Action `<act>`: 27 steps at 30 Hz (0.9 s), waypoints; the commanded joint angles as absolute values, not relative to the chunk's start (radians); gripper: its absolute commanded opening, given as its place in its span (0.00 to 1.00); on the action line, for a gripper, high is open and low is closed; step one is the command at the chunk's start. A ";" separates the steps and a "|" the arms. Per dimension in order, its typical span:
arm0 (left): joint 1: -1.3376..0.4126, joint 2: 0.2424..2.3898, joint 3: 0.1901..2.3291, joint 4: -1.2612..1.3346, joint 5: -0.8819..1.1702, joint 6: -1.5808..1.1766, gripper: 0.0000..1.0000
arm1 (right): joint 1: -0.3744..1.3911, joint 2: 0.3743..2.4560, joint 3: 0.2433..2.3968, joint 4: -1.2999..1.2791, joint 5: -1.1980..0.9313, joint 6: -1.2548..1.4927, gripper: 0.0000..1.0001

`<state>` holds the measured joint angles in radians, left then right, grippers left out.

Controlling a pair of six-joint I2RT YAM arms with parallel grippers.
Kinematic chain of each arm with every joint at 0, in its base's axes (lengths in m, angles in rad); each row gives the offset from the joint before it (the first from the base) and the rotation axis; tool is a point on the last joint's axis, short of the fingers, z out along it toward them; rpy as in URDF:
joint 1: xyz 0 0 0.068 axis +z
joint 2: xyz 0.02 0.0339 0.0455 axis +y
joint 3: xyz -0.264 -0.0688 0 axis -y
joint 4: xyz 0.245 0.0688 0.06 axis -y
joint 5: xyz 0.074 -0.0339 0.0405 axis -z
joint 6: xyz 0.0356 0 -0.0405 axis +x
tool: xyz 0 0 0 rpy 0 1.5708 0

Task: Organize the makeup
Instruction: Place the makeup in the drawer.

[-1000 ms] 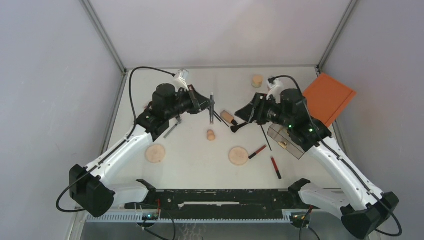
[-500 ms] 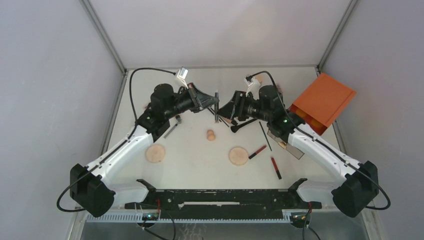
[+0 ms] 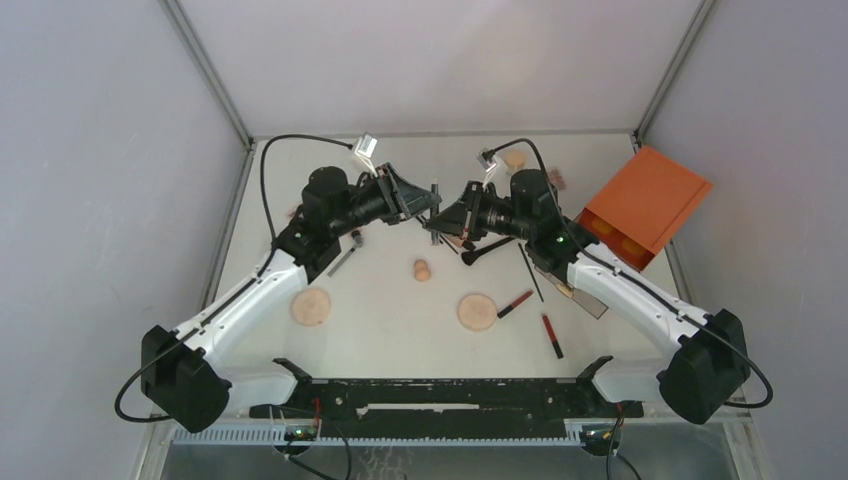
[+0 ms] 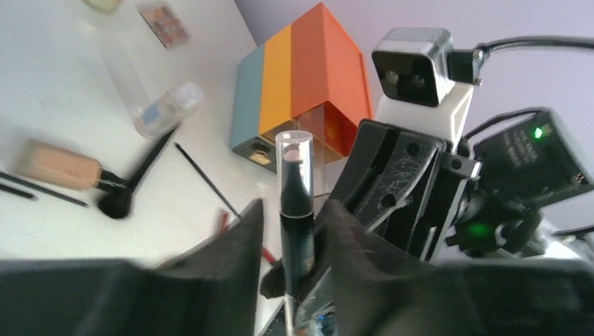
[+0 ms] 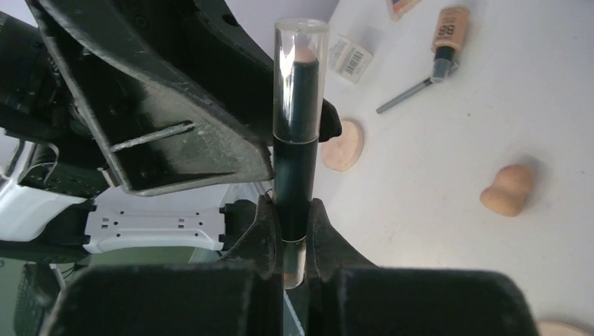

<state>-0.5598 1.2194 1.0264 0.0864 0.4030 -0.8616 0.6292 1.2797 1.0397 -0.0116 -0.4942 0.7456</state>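
Note:
A black makeup stick with a clear cap [image 3: 434, 204] hangs in the air over the table's far middle, between both grippers. My right gripper [image 5: 293, 231] is shut on the stick's [image 5: 298, 119] lower end. My left gripper [image 4: 291, 238] still straddles the stick [image 4: 294, 203], but its jaws stand slightly apart, with a gap beside one finger [image 4: 231, 245]. On the table lie a beige sponge [image 3: 422, 269], two tan discs [image 3: 311, 306] [image 3: 477, 311], two red pencils [image 3: 515, 303] [image 3: 552, 336], a black brush [image 3: 480, 252] and a peach bottle [image 3: 458, 235].
The orange-topped box [image 3: 645, 200] leans at the right edge, and a clear drawer [image 3: 575, 290] lies under my right forearm. A small palette [image 4: 162, 14] and another peach bottle [image 5: 448, 31] lie near the back. A thin brush [image 3: 531, 275] lies beside the drawer.
My right arm swung left from the drawer to the stick and shut on it. My left gripper, earlier tight on the stick, has loosened its jaws.

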 commanded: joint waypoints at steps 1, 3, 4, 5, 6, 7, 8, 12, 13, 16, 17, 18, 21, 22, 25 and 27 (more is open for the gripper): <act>-0.563 1.223 1.045 0.013 0.399 -0.792 0.66 | 0.605 1.207 1.045 -0.096 -0.414 0.757 0.00; -0.559 1.224 1.103 -0.125 0.327 -0.693 0.80 | 0.581 1.144 1.045 -0.198 -0.343 0.772 0.00; -0.558 1.224 1.138 -0.197 0.283 -0.633 0.83 | 0.567 1.091 1.045 -0.261 -0.299 0.781 0.00; -0.551 1.226 1.160 -0.254 0.237 -0.586 0.84 | 0.549 1.045 1.045 -0.325 -0.246 0.792 0.00; -0.540 1.225 1.173 -0.299 0.206 -0.547 0.85 | 0.527 1.002 1.045 -0.395 -0.171 0.806 0.00; -0.527 1.222 1.174 -0.321 0.189 -0.531 0.85 | 0.509 0.960 1.045 -0.468 -0.107 0.825 0.00; -0.508 1.219 1.168 -0.332 0.182 -0.523 0.85 | 0.495 0.920 1.045 -0.543 -0.049 0.842 0.00; -0.437 1.214 1.141 -0.333 0.198 -0.522 0.85 | 0.464 0.791 1.043 -0.797 0.167 0.952 0.00; -0.431 1.217 1.137 -0.334 0.192 -0.520 0.85 | 0.461 0.767 1.038 -0.838 0.205 0.977 0.00; -0.424 1.230 1.142 -0.349 0.166 -0.509 0.85 | 0.434 0.725 1.010 -0.904 0.265 1.018 0.00; -0.420 1.236 1.146 -0.360 0.156 -0.507 0.85 | 0.412 0.721 1.004 -0.926 0.263 1.021 0.00; -0.417 1.240 1.149 -0.367 0.155 -0.506 0.85 | 0.385 0.721 0.999 -0.936 0.256 1.023 0.00; -0.408 1.244 1.146 -0.379 0.164 -0.511 0.85 | 0.316 0.718 0.970 -0.924 0.221 0.987 0.00; -0.405 1.244 1.139 -0.378 0.168 -0.514 0.85 | 0.299 0.718 0.962 -0.920 0.216 0.973 0.00; -0.400 1.241 1.127 -0.379 0.163 -0.510 0.85 | 0.239 0.718 0.953 -0.914 0.198 0.929 0.00; -0.394 1.241 1.123 -0.390 0.145 -0.496 0.85 | 0.195 0.718 0.948 -0.908 0.176 0.899 0.00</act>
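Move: The right fingers already grip the makeup stick, with the left fingers still at it. From the right hand, the open clear drawer lies about 28 cm right, 6 cm back and some 14 cm lower. On the table, about 26 cm down, the foundation bottle is 11 cm ahead and 4 cm right, the fan brush 8 cm ahead and 13 cm right, the round puff 7 cm back and 9 cm right. From the left hand the drawer is about 28 cm right, 8 cm back, 17 cm down. The left fingers open wide and let go of the makeup stick, and that hand withdraws to its left and down, roughly 10 cm each way, easing a little forward and rolling its left side up. Keeping its pinch on the stick, the right hand sweeps about 26 cm right to over the open drawer, swinging some 60 degrees clockwise and drawing slightly back, near level at first, then sinking about 7 cm. ##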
